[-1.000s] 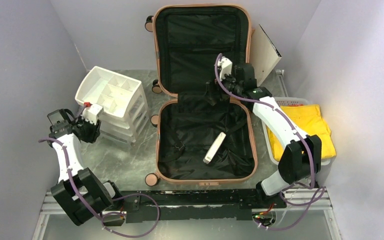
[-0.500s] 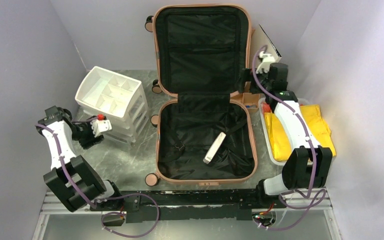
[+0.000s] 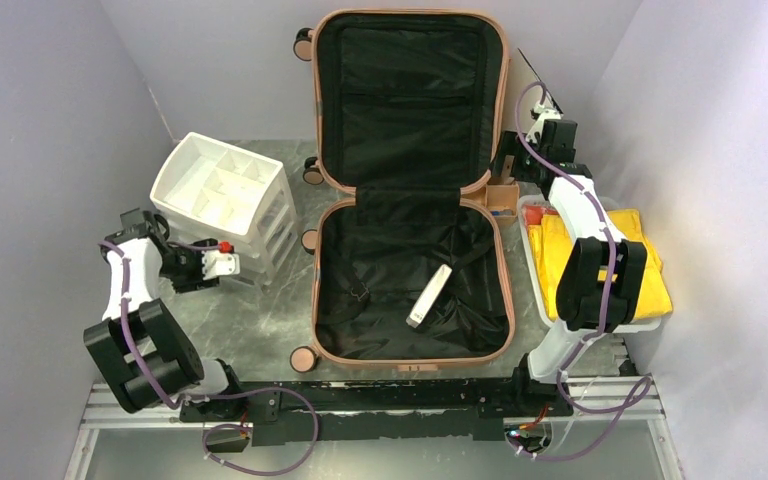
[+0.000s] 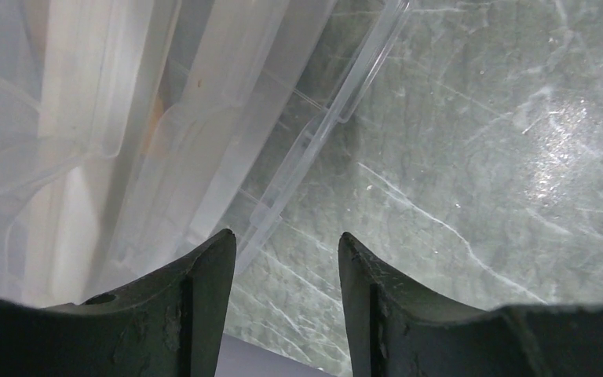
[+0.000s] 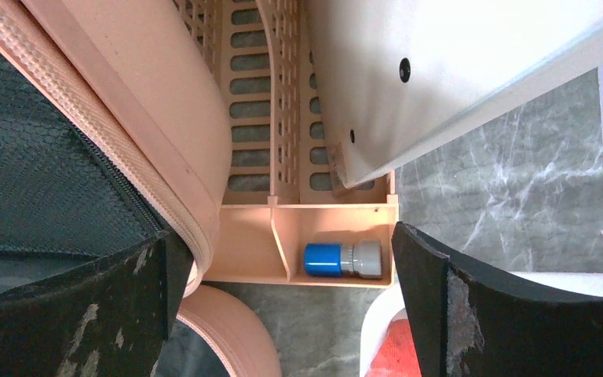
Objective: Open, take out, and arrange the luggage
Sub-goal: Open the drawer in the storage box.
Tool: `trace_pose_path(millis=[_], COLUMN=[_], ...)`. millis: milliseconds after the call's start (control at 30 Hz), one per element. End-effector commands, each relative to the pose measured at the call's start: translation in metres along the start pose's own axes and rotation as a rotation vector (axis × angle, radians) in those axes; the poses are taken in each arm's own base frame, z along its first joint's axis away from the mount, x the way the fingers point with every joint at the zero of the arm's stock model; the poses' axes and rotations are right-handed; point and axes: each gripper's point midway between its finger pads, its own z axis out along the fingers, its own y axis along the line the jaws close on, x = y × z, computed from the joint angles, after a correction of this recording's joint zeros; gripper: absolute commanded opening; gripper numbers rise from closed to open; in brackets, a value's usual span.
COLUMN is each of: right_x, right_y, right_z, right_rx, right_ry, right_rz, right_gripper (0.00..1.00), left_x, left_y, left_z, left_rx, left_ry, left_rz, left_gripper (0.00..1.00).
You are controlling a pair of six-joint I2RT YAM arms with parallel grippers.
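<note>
The luggage (image 3: 508, 290) is a salmon-pink suitcase lying open mid-table, its lid upright against the back wall, its black lining showing. A slim white box (image 3: 429, 296) rests in the lower half. My left gripper (image 3: 212, 272) hangs low at the front of the white drawer unit (image 3: 225, 195). In the left wrist view, the left gripper (image 4: 286, 255) is open over bare marble, with the clear drawers (image 4: 126, 141) at its left. My right gripper (image 3: 508, 168) is right of the lid. It (image 5: 283, 271) stands wide open and empty, beside the luggage shell (image 5: 133, 118).
An orange slotted rack (image 5: 283, 102) stands between the suitcase and a leaning white board (image 5: 455, 63); its front tray holds a small blue and grey bottle (image 5: 341, 259). A white basket (image 3: 535, 290) with yellow cloth (image 3: 610, 250) sits at the right. Grey walls close in on both sides.
My right arm has pulled out of the suitcase lid and swung right to the rack. The left gripper has stayed at the drawer unit's front, and its jaws have widened.
</note>
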Motion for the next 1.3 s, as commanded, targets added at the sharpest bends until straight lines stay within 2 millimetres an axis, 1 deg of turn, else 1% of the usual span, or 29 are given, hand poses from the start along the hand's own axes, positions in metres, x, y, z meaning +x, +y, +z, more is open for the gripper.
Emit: trace_pose_path(millis=[0, 100, 200, 300, 367, 533, 633, 767, 900, 1000, 1133, 1267], right_x=[-0.025, -0.028, -0.03, -0.025, -0.022, -0.016, -0.011, -0.011, -0.012, -0.015, -0.018, -0.019], right_y=[-0.004, 0.006, 0.009, 0.013, 0.015, 0.022, 0.024, 0.02, 0.018, 0.014, 0.009, 0.009], right_z=[-0.016, -0.026, -0.033, -0.038, -0.041, -0.05, -0.051, -0.05, -0.051, -0.053, -0.055, -0.057], right_rx=[0.018, -0.028, -0.038, -0.056, -0.066, -0.104, -0.117, -0.098, -0.091, -0.073, -0.057, -0.059], right_ry=[-0.064, -0.082, -0.086, -0.075, -0.062, -0.077, -0.061, -0.059, -0.062, -0.076, -0.077, -0.078], right_rz=[0.006, 0.003, 0.0, -0.004, -0.008, 0.001, 0.007, 0.002, 0.0, -0.01, -0.021, -0.025], right_gripper=[1.0, 1.0, 1.0, 1.0, 1.0, 1.0, 1.0, 1.0, 1.0, 1.0, 1.0, 1.0], left_x=[-0.001, 0.004, 0.005, 0.005, 0.007, 0.009, 0.011, 0.011, 0.009, 0.005, 0.001, 0.003], left_y=[0.012, 0.007, -0.002, -0.01, -0.014, -0.021, -0.023, -0.021, -0.02, -0.027, -0.042, -0.052], left_z=[0.005, 0.014, 0.022, 0.025, 0.029, 0.036, 0.038, 0.035, 0.028, 0.02, 0.013, 0.003], left_rx=[-0.003, 0.031, 0.079, 0.106, 0.112, 0.133, 0.146, 0.141, 0.14, 0.153, 0.167, 0.172], left_ry=[0.01, 0.027, 0.021, 0.016, 0.017, 0.008, 0.013, 0.021, 0.028, 0.028, 0.046, 0.068], left_rz=[0.106, 0.107, 0.113, 0.128, 0.137, 0.14, 0.138, 0.142, 0.132, 0.14, 0.175, 0.171], left_gripper=[0.55, 0.53, 0.51, 0.5, 0.47, 0.42, 0.36, 0.21, 0.12, 0.1, 0.06, 0.05])
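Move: The left hand hangs point-down over the storage box's bottom drawer: its clear front lip lies about 4 cm below, 1 cm ahead and 2 cm to the right. The storage box itself has its middle some 6 cm ahead and 9 cm right, about 2 cm higher. The open suitcase's bottom shell is centred around 47 cm right, 3 cm back, 6 cm lower. From the right hand, the drawer lip is roughly 70 cm left, 22 cm back and 12 cm lower. Down about 3.5 cm goes the left hand, half-open fingers straddling the bottom drawer's clear front lip; they close and pinch it, then pull it back some 3 cm towards the robot, the wrist turning about 10 degrees clockwise overall. The right hand, still wide open, backs off some 3.5 cm and rises 2 cm beside the suitcase lid. ##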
